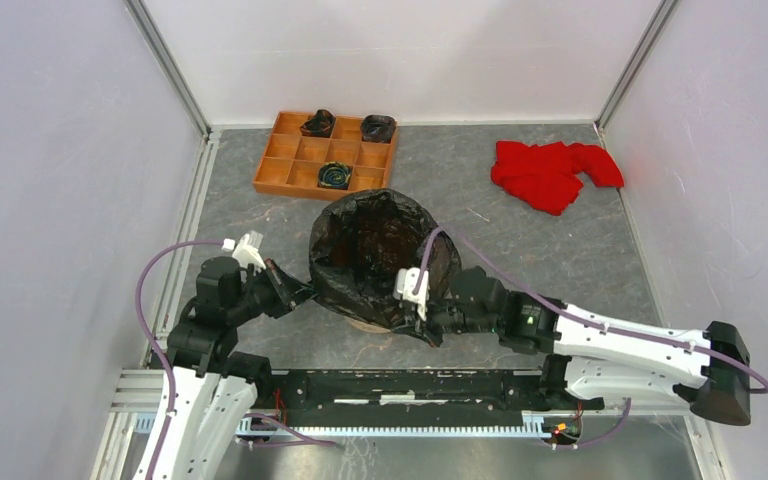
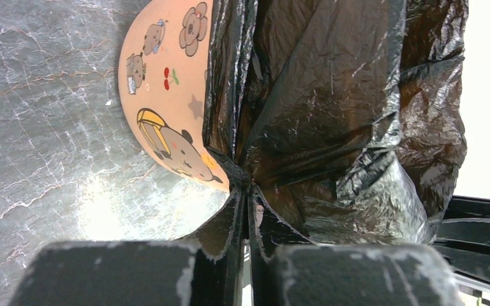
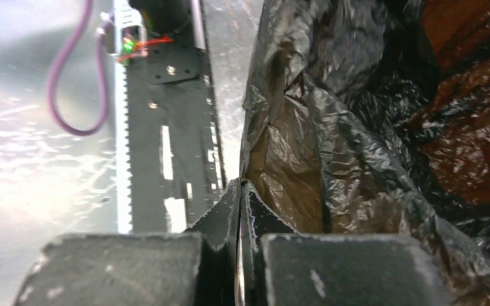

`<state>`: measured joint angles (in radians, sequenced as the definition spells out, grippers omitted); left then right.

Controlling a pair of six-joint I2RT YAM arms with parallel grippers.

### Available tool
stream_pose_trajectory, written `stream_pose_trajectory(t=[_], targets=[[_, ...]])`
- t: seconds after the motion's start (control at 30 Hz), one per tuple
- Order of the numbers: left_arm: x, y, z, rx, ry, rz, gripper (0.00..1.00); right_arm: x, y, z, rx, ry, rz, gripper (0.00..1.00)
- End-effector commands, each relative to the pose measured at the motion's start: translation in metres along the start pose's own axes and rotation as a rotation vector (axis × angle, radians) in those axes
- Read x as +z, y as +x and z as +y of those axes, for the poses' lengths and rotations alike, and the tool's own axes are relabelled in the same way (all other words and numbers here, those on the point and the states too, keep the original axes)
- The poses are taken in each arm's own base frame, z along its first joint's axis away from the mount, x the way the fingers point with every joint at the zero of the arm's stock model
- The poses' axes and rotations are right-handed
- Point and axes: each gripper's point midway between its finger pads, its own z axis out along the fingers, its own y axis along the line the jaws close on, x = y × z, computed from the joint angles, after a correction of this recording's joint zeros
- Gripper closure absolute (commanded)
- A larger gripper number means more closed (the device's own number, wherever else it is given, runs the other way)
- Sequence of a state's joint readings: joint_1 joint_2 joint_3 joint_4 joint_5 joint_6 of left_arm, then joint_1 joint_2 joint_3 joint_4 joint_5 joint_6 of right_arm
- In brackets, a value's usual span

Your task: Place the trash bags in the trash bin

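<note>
The black trash bag (image 1: 380, 250) is draped over the trash bin, its mouth spread open at the top. Only a sliver of the peach-orange bin (image 1: 365, 325) shows under the bag in the top view. The left wrist view shows the bin's (image 2: 166, 95) side with cartoon bears, and the glossy bag (image 2: 332, 115) hanging over its rim. My left gripper (image 1: 305, 295) (image 2: 249, 191) is shut on a gathered fold of the bag at its left side. My right gripper (image 1: 418, 312) (image 3: 241, 191) is shut at the near right edge of the bag (image 3: 357, 159), with the film pinched at its tips.
A wooden tray (image 1: 282, 148) of square compartments at the back holds three small black bundles (image 1: 335, 175). A red cloth (image 1: 550, 172) lies at the back right. The black mounting rail (image 1: 410, 385) (image 3: 166, 127) runs along the near edge, close to the right gripper. White walls enclose the table.
</note>
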<state>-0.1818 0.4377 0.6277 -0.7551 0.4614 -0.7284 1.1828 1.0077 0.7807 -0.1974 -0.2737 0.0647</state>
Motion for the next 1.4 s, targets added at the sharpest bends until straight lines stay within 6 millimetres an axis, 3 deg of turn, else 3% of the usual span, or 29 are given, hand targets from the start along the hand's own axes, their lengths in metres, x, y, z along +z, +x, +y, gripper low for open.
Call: stream_pose_trajectory(t=[0.0, 0.2, 0.3, 0.4, 0.57, 0.67, 0.73, 0.8, 0.9, 1.0, 1.1, 1.2, 1.23, 1.37], targets=[[0.003, -0.004, 0.002, -0.037, -0.004, -0.031, 0.91, 0.006, 0.0, -0.026, -0.185, 0.173, -0.162, 1.0], [0.01, 0.0, 0.019, -0.063, -0.034, -0.06, 0.93, 0.016, 0.028, -0.028, -0.123, 0.205, -0.236, 0.97], [0.012, -0.002, 0.018, -0.065, -0.031, -0.068, 0.93, 0.008, 0.021, -0.02, -0.018, 0.202, -0.231, 0.63], [0.012, -0.003, 0.019, -0.058, -0.04, -0.07, 0.93, -0.018, 0.025, -0.027, 0.053, 0.279, -0.181, 0.49], [0.014, -0.001, 0.025, -0.069, -0.066, -0.053, 0.92, -0.077, 0.026, -0.045, 0.186, 0.461, -0.212, 0.48], [0.014, -0.002, 0.025, -0.087, -0.072, -0.064, 0.92, -0.106, 0.005, -0.055, 0.29, 0.551, -0.332, 0.46], [0.015, -0.004, 0.026, -0.098, -0.075, -0.073, 0.92, -0.127, 0.003, -0.076, 0.351, 0.711, -0.342, 0.38], [0.016, -0.002, 0.03, -0.114, -0.084, -0.074, 0.92, -0.148, -0.007, -0.097, 0.348, 0.891, -0.308, 0.36], [0.018, 0.001, 0.033, -0.139, -0.091, -0.067, 0.9, -0.156, -0.04, -0.117, 0.296, 0.955, -0.272, 0.33], [0.018, -0.002, 0.03, -0.152, -0.083, -0.078, 0.89, -0.153, -0.055, -0.145, 0.324, 0.851, -0.311, 0.33], [0.018, -0.004, 0.028, -0.162, -0.078, -0.087, 0.89, -0.14, -0.055, -0.157, 0.384, 0.632, -0.362, 0.35], [0.019, -0.002, 0.03, -0.171, -0.079, -0.081, 0.89, -0.127, -0.04, -0.153, 0.496, 0.372, -0.437, 0.35], [0.02, -0.002, 0.03, -0.173, -0.077, -0.08, 0.89, -0.128, -0.045, -0.149, 0.496, 0.298, -0.493, 0.34], [0.02, 0.0, 0.03, -0.174, -0.076, -0.073, 0.9, -0.135, -0.028, -0.145, 0.562, 0.215, -0.569, 0.16]])
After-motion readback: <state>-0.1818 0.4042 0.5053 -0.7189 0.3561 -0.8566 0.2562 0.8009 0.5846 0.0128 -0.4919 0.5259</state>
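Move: My right hand already pinches the bag's near edge. The bin's near rim, where it has to fold over, lies about 7 cm ahead, 4 cm left and 3 cm lower, and the trash bin's middle some 19 cm ahead, 4 cm left and 12 cm down. The bag's right corner is about 14 cm ahead and 13 cm right, slightly lower. From my left hand, also holding the bag, the near rim is about 14 cm right, level in reach, 2 cm below. I pull the near edge of the bag down about 8 cm with my right hand, outside the bin's near side, then open my fingers and let go. That hand rises clear and swings right, then far forward, opening wider, and dips again at the end close to the bag's right corner. My left hand keeps its pinch, sinks about 4 cm and turns slightly counter-clockwise. ##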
